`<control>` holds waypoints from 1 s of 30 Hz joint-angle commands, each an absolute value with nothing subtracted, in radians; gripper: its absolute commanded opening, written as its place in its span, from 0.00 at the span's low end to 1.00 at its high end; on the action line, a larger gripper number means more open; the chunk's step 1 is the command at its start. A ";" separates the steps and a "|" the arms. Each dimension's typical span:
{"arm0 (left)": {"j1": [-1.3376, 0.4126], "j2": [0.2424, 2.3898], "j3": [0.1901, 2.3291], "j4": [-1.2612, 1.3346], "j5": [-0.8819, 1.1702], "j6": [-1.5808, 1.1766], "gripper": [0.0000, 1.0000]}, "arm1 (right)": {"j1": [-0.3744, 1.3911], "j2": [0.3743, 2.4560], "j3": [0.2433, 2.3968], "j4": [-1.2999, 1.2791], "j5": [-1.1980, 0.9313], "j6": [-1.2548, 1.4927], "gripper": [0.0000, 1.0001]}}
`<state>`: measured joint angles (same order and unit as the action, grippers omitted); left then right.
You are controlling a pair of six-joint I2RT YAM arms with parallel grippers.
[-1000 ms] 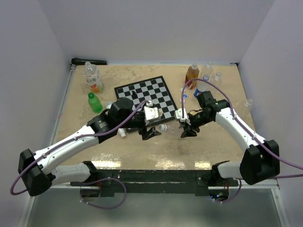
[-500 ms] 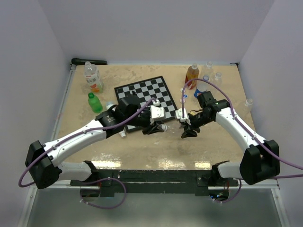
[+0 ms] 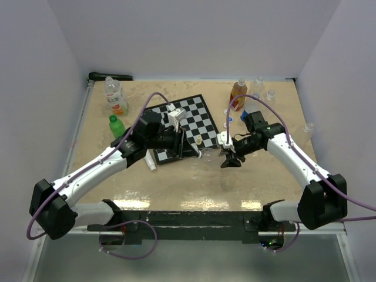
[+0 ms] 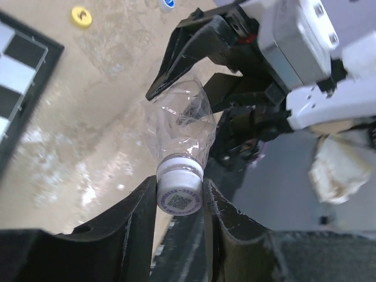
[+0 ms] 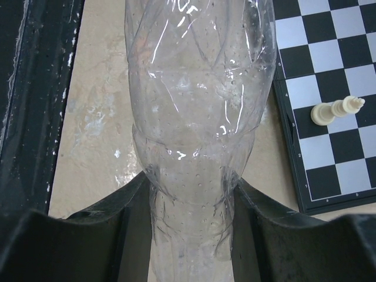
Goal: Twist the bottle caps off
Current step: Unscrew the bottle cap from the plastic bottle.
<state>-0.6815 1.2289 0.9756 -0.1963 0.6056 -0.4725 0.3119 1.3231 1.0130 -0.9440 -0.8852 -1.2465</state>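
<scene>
A clear, crumpled bottle (image 3: 212, 155) is held at a slant well above the table, between my two grippers. My left gripper (image 4: 179, 197) is shut on its white cap (image 4: 179, 187), which carries a small printed code on its end face. The bottle's body (image 4: 182, 120) runs away from that cap towards the right arm. My right gripper (image 5: 191, 205) is shut on the bottle (image 5: 200, 106), squeezing its narrow waist between both fingers. In the top view the left gripper (image 3: 197, 154) and the right gripper (image 3: 229, 158) face each other in front of the chessboard.
The chessboard (image 3: 197, 114) with a white piece (image 5: 338, 110) lies just behind the bottle. A green bottle (image 3: 117, 126) and an orange-labelled one (image 3: 116, 97) stand at the left, more bottles (image 3: 238, 93) at the back right. Loose yellow (image 4: 81, 16) and blue (image 4: 167, 4) caps lie on the table.
My left gripper shut on the bottle's cap, then its wrist turned and the elbow swung back. The right gripper kept its hold on the bottle.
</scene>
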 commanded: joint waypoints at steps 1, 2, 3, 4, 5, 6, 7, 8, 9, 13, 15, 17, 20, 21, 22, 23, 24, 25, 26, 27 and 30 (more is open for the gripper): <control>-0.649 1.158 0.968 -0.170 0.492 -0.838 0.00 | 0.311 1.319 1.025 -1.000 -0.868 -1.279 0.15; -0.649 1.157 0.971 -0.175 0.485 -0.838 0.00 | 0.311 1.318 1.025 -1.000 -0.867 -1.279 0.15; -0.647 1.155 0.974 -0.181 0.480 -0.835 0.00 | 0.311 1.318 1.025 -1.000 -0.867 -1.279 0.15; -0.649 1.155 0.980 -0.186 0.473 -0.828 0.00 | 0.311 1.318 1.025 -0.999 -0.864 -1.278 0.15; -0.649 1.155 0.982 -0.187 0.469 -0.827 0.00 | 0.311 1.318 1.023 -0.999 -0.865 -1.276 0.15; -0.647 1.155 0.983 -0.186 0.465 -0.827 0.00 | 0.311 1.318 1.023 -0.997 -0.864 -1.275 0.15; -0.649 1.158 0.983 -0.184 0.462 -0.827 0.00 | 0.311 1.318 1.023 -0.996 -0.864 -1.273 0.15; -0.647 1.160 0.979 -0.178 0.463 -0.828 0.00 | 0.311 1.318 1.023 -0.994 -0.864 -1.272 0.15; -0.647 1.160 0.977 -0.176 0.465 -0.828 0.00 | 0.311 1.318 1.023 -0.994 -0.864 -1.272 0.15; -0.646 1.157 0.950 -0.144 0.489 -0.844 0.24 | 0.311 1.316 1.022 -0.996 -0.862 -1.270 0.15; -0.647 1.158 0.948 -0.143 0.500 -0.853 0.56 | 0.311 1.316 1.020 -0.993 -0.862 -1.270 0.15; -0.646 1.155 0.960 -0.153 0.503 -0.839 0.72 | 0.311 1.318 1.022 -0.992 -0.862 -1.272 0.15; -0.646 1.140 0.977 -0.164 0.492 -0.806 0.81 | 0.311 1.319 1.022 -0.994 -0.861 -1.272 0.15; -0.644 1.132 0.985 -0.170 0.486 -0.787 0.82 | 0.311 1.319 1.020 -0.994 -0.861 -1.272 0.15; -0.643 1.123 0.994 -0.188 0.477 -0.767 0.84 | 0.311 1.319 1.022 -0.994 -0.861 -1.272 0.15; -0.643 1.117 1.005 -0.204 0.469 -0.749 0.86 | 0.311 1.321 1.022 -0.994 -0.861 -1.272 0.15; -0.644 1.111 1.017 -0.221 0.460 -0.714 0.87 | 0.311 1.321 1.020 -0.993 -0.861 -1.272 0.15; -0.643 1.106 1.029 -0.239 0.448 -0.687 0.89 | 0.311 1.321 1.020 -0.992 -0.861 -1.272 0.15; -0.643 1.101 1.040 -0.268 0.428 -0.669 0.91 | 0.311 1.322 1.022 -0.992 -0.861 -1.272 0.15; -0.641 1.094 1.054 -0.291 0.396 -0.645 0.93 | 0.311 1.322 1.022 -0.992 -0.861 -1.272 0.15; -0.641 1.057 1.065 -0.314 0.364 -0.571 0.96 | 0.311 1.324 1.023 -0.992 -0.861 -1.272 0.15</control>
<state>-0.6479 1.1210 1.0069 -0.2726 0.4309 -0.7002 0.3130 1.3231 1.0130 -0.9806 -0.8539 -1.2568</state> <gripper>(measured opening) 0.938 0.474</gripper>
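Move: The clear plastic bottle's white cap sits right between the left fingertips, about 1 cm to the right of the hand point. From the left hand, the white chess piece stands roughly 13 cm ahead, about level sideways and 19 cm below; the yellow cap lies some 15 cm ahead, 17 cm to the right and 21 cm below. From the right hand, gripping the bottle's body, the white cap is level fore-and-aft, about 10 cm left and 8 cm higher. The white cap, already pinched by the left fingers, is twisted about 20 degrees further in the unscrewing direction, counter-clockwise seen from the left hand's side. Then the left fingers open wide and let go, and that hand backs off some 4 to 5 cm, up and to the left with a little forward. The right hand keeps its grip on the bottle, settling about 1 cm down and to the right as the cap is released. ##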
